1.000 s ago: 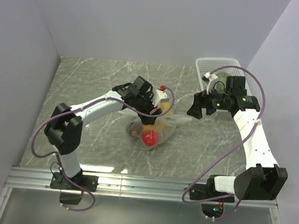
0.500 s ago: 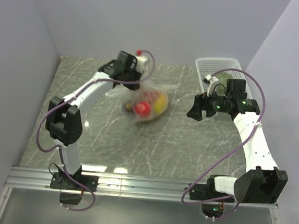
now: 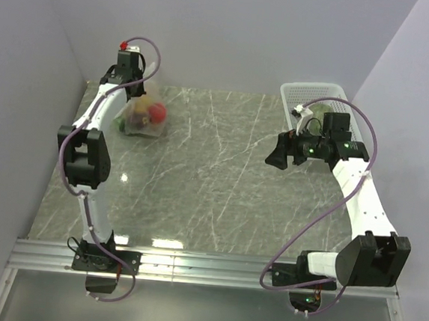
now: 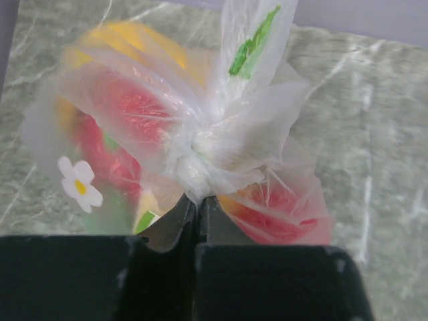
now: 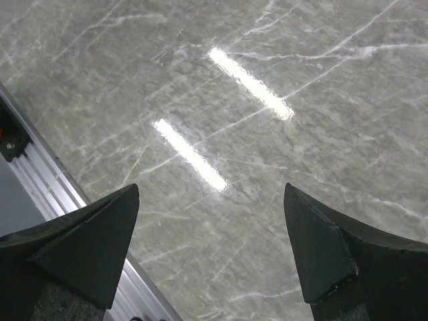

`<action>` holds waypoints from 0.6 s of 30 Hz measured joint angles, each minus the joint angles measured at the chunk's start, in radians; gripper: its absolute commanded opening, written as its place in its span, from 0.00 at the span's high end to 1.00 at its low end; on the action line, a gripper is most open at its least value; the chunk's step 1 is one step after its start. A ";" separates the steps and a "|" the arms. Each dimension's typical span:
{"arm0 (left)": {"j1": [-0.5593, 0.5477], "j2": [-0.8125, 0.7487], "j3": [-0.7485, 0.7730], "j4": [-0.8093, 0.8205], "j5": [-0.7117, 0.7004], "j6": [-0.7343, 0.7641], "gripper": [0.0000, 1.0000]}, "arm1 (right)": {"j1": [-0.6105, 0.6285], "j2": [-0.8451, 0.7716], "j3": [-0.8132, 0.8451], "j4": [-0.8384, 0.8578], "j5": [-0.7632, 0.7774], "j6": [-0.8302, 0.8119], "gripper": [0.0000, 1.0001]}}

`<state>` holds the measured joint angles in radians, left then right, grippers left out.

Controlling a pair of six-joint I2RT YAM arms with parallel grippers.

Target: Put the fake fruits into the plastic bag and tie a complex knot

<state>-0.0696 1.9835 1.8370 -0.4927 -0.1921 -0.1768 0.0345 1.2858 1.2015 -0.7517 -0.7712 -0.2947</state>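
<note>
The plastic bag is gathered and twisted into a knot, with red and yellow fake fruits showing through it. My left gripper is shut on the bag just under that knot. In the top view the left gripper holds the bag at the back left corner, and the red ball shows inside. Whether the bag touches the table I cannot tell. My right gripper stands open with nothing in it above bare marble at mid-right.
A white lattice basket stands at the back right, behind the right arm, with something dull green in it. Grey walls close in the left, back and right. A metal rail runs along the near edge.
The left gripper closed on the bag at the table's middle and swung it to the back left corner. The right arm has barely moved.
</note>
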 measured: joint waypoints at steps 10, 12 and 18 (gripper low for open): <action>0.029 0.175 0.095 -0.002 0.085 -0.003 0.01 | 0.000 0.032 0.000 0.052 0.004 0.068 0.00; 0.032 0.154 0.097 -0.015 0.132 0.010 0.01 | 0.000 0.032 0.000 0.059 0.019 0.092 0.00; 0.032 -0.036 0.034 -0.111 0.286 0.085 0.01 | 0.000 0.025 0.002 0.077 0.120 0.177 0.00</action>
<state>-0.0380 1.9472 1.8709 -0.6041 0.0937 -0.0917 0.0345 1.3109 1.2037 -0.6750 -0.6514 -0.1177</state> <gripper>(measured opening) 0.993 0.994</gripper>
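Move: The left hand still pinches the gathered top of the knotted bag. The fruit-filled body of the bag hangs almost straight below it, about 12 cm down and 1 cm forward and to the right, with its red fruit some 6 cm to the hand's right, 2 cm ahead and 12 cm down. From the empty right hand, the bag lies roughly 22 cm ahead, 46 cm to the left and 15 cm below. Lower the left gripper about 5 cm while easing it a little forward to bring the bag down onto the table, opening the fingers wide on the way to let go of the bag's top. Then draw the open hand back up and back some 7 cm, slightly right, turning clockwise away from the bag. Let the open right hand drift slightly forward, touching nothing. ##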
